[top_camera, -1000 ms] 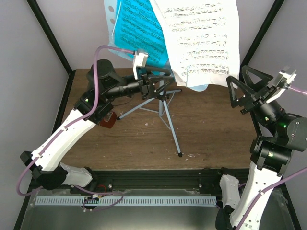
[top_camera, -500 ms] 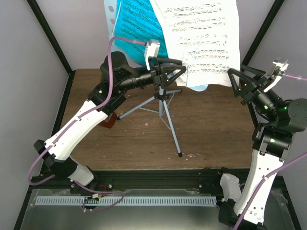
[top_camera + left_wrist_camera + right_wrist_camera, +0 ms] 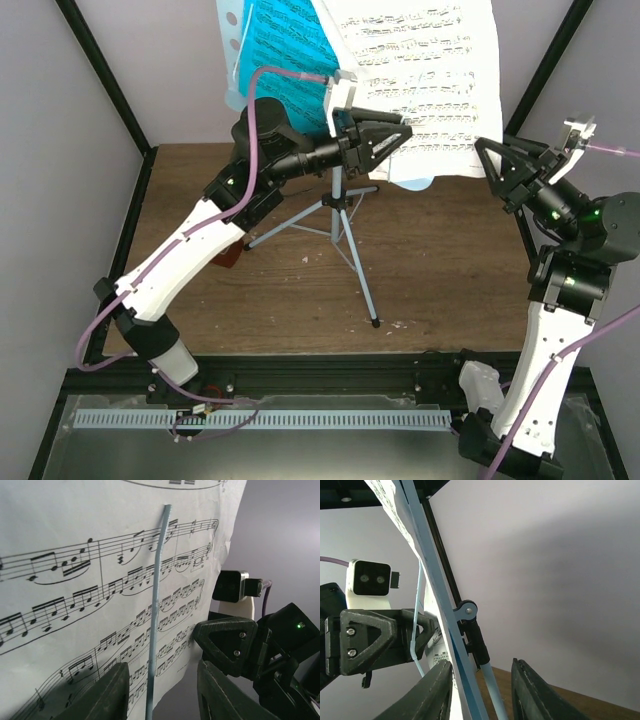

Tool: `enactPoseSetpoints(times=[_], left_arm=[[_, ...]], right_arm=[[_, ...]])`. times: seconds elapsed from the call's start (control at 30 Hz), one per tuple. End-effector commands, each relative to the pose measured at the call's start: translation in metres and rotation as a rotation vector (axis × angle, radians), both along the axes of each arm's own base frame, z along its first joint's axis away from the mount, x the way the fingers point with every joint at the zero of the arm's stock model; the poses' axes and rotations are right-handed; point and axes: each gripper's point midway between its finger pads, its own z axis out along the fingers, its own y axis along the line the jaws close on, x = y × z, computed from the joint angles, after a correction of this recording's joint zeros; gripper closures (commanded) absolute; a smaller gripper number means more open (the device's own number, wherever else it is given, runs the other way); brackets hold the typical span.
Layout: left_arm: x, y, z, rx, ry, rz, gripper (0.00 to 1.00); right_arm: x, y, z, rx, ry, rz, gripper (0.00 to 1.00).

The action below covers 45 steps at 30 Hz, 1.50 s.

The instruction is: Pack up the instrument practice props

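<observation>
The pale blue music stand [image 3: 232,60] rises at the back on a thin silver tripod [image 3: 345,235]. It holds a blue page [image 3: 285,50] and a white sheet-music page [image 3: 420,70]. My left gripper [image 3: 388,138] is open at the white page's lower edge. In the left wrist view [image 3: 162,682] its jaws stand either side of a pale blue retaining wire [image 3: 157,605] over the white page [image 3: 75,580]. My right gripper [image 3: 497,172] is open and empty just right of the page; its wrist view [image 3: 482,682] shows the stand [image 3: 432,600] edge-on. The red-brown metronome [image 3: 229,258] peeks out under the left arm.
Black frame posts [image 3: 100,75] rise at the back corners and grey walls close in both sides. The brown table [image 3: 450,270] carries the tripod's spread legs, one foot near the front [image 3: 375,322]. A black rail [image 3: 330,375] runs along the near edge.
My left arm has risen and swung right, bringing its open gripper from the stand's pole up to the white page's lower edge. The right gripper has shifted slightly and stays open.
</observation>
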Motion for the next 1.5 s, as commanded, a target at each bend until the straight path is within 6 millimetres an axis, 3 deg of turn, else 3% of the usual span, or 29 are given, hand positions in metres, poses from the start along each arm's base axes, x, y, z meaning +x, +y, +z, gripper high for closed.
enactPoseSetpoints(times=[0.0,0.17,0.3,0.4,0.73,1.03,1.13,1.27,1.37,1.47], left_arm=[[0.0,-0.005,0.012,-0.027,-0.027,0.001,0.64],[-0.003,-0.009,0.012,-0.029,-0.044,0.0,0.8],[-0.001,-0.008,0.012,-0.024,-0.07,0.017,1.0],[-0.009,-0.008,0.013,-0.035,-0.116,-0.006,1.0],[-0.028,-0.002,0.018,-0.067,-0.268,-0.039,1.0],[-0.024,-0.001,0.015,-0.06,-0.275,-0.013,1.0],[-0.022,-0.002,0.014,-0.058,-0.264,-0.005,1.0],[-0.02,-0.002,0.012,-0.049,-0.253,0.002,1.0],[-0.018,-0.002,0.011,-0.047,-0.245,0.01,1.0],[-0.018,-0.002,0.011,-0.043,-0.24,0.015,1.0]], right_arm=[[-0.012,0.006,0.016,-0.045,-0.059,0.018,0.67],[-0.011,0.008,0.018,-0.059,-0.061,0.036,0.73],[-0.013,0.01,0.019,-0.069,-0.07,0.043,0.89],[-0.01,0.007,0.019,-0.056,-0.062,0.027,0.99],[0.008,-0.007,0.014,0.003,-0.008,-0.046,0.99],[0.009,-0.016,0.018,0.035,-0.016,-0.119,0.99],[0.01,-0.037,0.027,0.068,-0.036,-0.293,0.99],[0.016,-0.095,0.023,0.11,-0.01,-0.669,0.99],[0.023,-0.132,-0.002,0.143,0.037,-0.868,0.99],[0.039,-0.153,-0.042,0.177,0.124,-0.943,0.99]])
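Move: The stand's page-holder rod lies roughly 1 cm to the right of the left hand, level with it and between its open fingers. The sheet's right edge is between the right hand's open fingers, about 1 cm ahead and 1 cm left; the rod is some 12 cm left of that hand and 3 cm farther out. The blue page's middle is about 13 cm left of the left hand, 3 cm ahead and 4 cm higher. Edging rightward a centimetre, the left hand shuts on the page-holder rod, then eases it back about 1 cm, rolling its top towards the base, and keeps hold. The right fingers close on the sheet's right edge almost in place, drift about 2 cm forward and a little right, then quickly swing right some 8 cm, turning clockwise about 35 degrees with the paper pinched. ##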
